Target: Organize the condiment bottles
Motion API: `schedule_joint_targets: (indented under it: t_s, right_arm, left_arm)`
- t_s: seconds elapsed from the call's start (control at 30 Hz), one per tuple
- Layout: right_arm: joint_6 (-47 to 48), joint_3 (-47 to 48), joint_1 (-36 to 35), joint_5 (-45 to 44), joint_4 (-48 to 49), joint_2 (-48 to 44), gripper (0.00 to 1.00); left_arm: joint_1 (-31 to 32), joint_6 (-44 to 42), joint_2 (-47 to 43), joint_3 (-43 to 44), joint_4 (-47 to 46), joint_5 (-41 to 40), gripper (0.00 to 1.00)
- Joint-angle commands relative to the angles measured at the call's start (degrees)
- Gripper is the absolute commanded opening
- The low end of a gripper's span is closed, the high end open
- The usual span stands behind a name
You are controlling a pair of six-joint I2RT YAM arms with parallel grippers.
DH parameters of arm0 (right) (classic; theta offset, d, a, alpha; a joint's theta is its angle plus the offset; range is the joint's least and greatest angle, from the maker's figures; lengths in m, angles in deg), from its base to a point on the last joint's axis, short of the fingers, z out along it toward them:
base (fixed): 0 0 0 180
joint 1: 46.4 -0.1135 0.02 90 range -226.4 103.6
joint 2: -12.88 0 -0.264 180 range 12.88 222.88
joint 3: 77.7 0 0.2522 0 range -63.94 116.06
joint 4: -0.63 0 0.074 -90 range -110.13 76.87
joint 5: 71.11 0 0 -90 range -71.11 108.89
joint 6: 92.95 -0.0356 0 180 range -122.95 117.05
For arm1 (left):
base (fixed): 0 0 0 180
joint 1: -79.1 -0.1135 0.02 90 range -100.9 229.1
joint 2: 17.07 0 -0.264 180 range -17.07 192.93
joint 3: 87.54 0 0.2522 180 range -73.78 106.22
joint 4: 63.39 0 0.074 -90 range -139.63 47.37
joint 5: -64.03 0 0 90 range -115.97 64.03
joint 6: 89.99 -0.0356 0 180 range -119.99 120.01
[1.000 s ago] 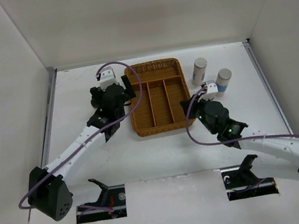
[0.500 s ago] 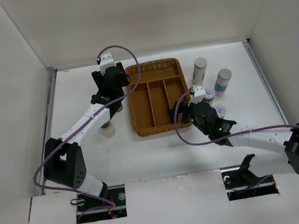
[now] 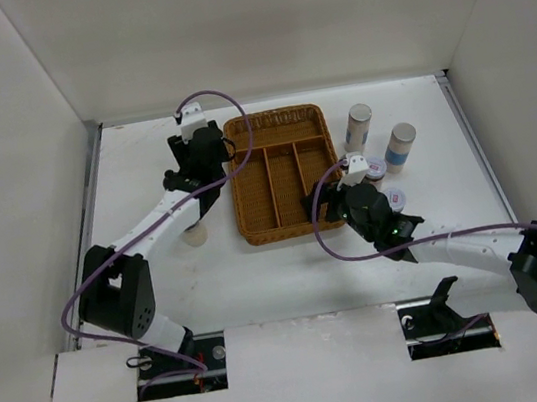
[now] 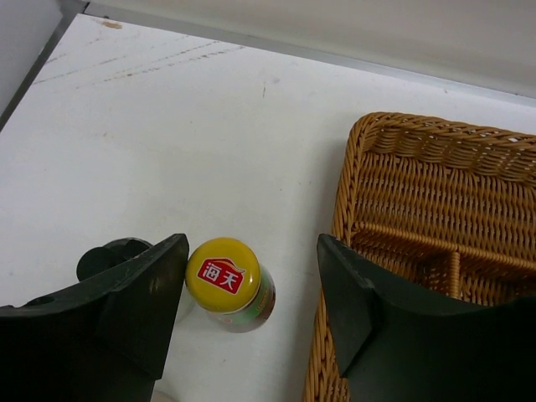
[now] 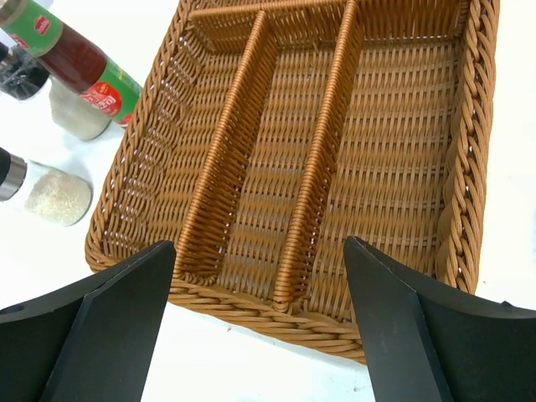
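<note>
In the left wrist view a bottle with a yellow cap [image 4: 224,274] and green label stands upright on the table. My left gripper [image 4: 251,261] is open around it: the left finger sits beside the cap and the right finger is well apart. From the right wrist this red sauce bottle [image 5: 80,64] shows past the tray's left side, beside two spice jars [image 5: 55,195]. My right gripper [image 5: 260,251] hangs open and empty over the front rim of the wicker tray [image 5: 251,306]. Two tall white shakers [image 3: 359,127] and small jars [image 3: 396,197] stand right of the tray.
The brown wicker divided tray [image 3: 291,232] sits mid-table between both arms, with nothing in its compartments. A black-topped container [image 4: 109,254] is half hidden behind my left finger. A pale jar [image 3: 193,235] stands left of the tray's front corner. White walls enclose the table.
My left arm reached toward the back and its jaws narrowed around the yellow-capped bottle. My right gripper opened over the tray's front rim.
</note>
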Motion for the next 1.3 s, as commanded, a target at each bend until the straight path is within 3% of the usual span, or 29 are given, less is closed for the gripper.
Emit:
schedule_joint_targets:
  t_s: [0.0, 0.1, 0.23, 0.33, 0.37, 0.5, 0.6, 0.8, 1.03, 1.27]
  right_arm:
    - [0.5, 2.2, -0.6, 0.7, 2.1, -0.4, 0.88]
    - [0.3, 2.0, -0.4, 0.7, 2.1, -0.6, 0.88]
    - [0.4, 2.1, -0.4, 0.7, 2.0, -0.3, 0.88]
    - [0.4, 2.1, -0.4, 0.7, 2.0, -0.2, 0.88]
    - [0.4, 2.0, -0.4, 0.7, 2.0, -0.4, 0.88]
    - [0.3, 1.7, -0.3, 0.7, 2.1, -1.2, 0.88]
    - [0.2, 1.7, -0.1, 0.7, 2.1, -1.3, 0.88]
    - [0.1, 1.7, -0.1, 0.8, 2.2, -0.9, 0.88]
    - [0.0, 1.6, 0.0, 0.8, 2.3, -0.9, 0.88]
    - [0.0, 0.7, 0.5, 0.5, 2.5, -3.0, 0.88]
  left_arm:
    - [-0.2, 1.3, 0.7, -0.4, -3.0, -0.4, 0.59]
    - [-0.8, 1.4, 1.3, 0.0, -3.1, -0.4, 0.51]
    - [-0.9, 1.4, 1.6, -0.7, -3.3, 0.3, 0.59]
    - [-1.3, 1.4, 2.4, -0.6, -3.5, 0.3, 0.58]
    - [-1.6, 1.4, 2.8, -0.4, -3.7, 0.4, 0.55]
    - [-2.1, 0.9, 3.3, 0.7, -3.8, 1.6, 0.24]
    - [-2.2, -0.2, 1.3, 3.1, -4.4, 1.3, 0.16]
    - [-2.3, -7.0, 1.6, 15.4, -6.4, 1.5, 0.15]
    - [-1.0, -9.0, 11.5, 31.5, -5.8, 4.8, 0.16]
    - [-0.5, -8.6, 22.1, 42.2, -5.4, 8.0, 0.17]
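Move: The yellow-capped sauce bottle stands between the left hand's open fingers, its middle about 1 cm ahead, 1 cm left and 7 cm down. From that hand, the black-capped shaker is roughly 6 cm left and 2 cm back, the salt jar some 11 cm back and 4 cm left, and the basket's middle about 17 cm right and 5 cm back. From the right hand, the bottle is about 24 cm left and 11 cm ahead. Down about 2.5 cm and barely forward first, the left hand closes on the sauce bottle's neck below the yellow cap; then it swings up some 16 cm, forward about 10 cm and to the right, fingers tipping up roughly 15 degrees, carrying the bottle out over the basket's far left corner and just starting to sink at the end. ##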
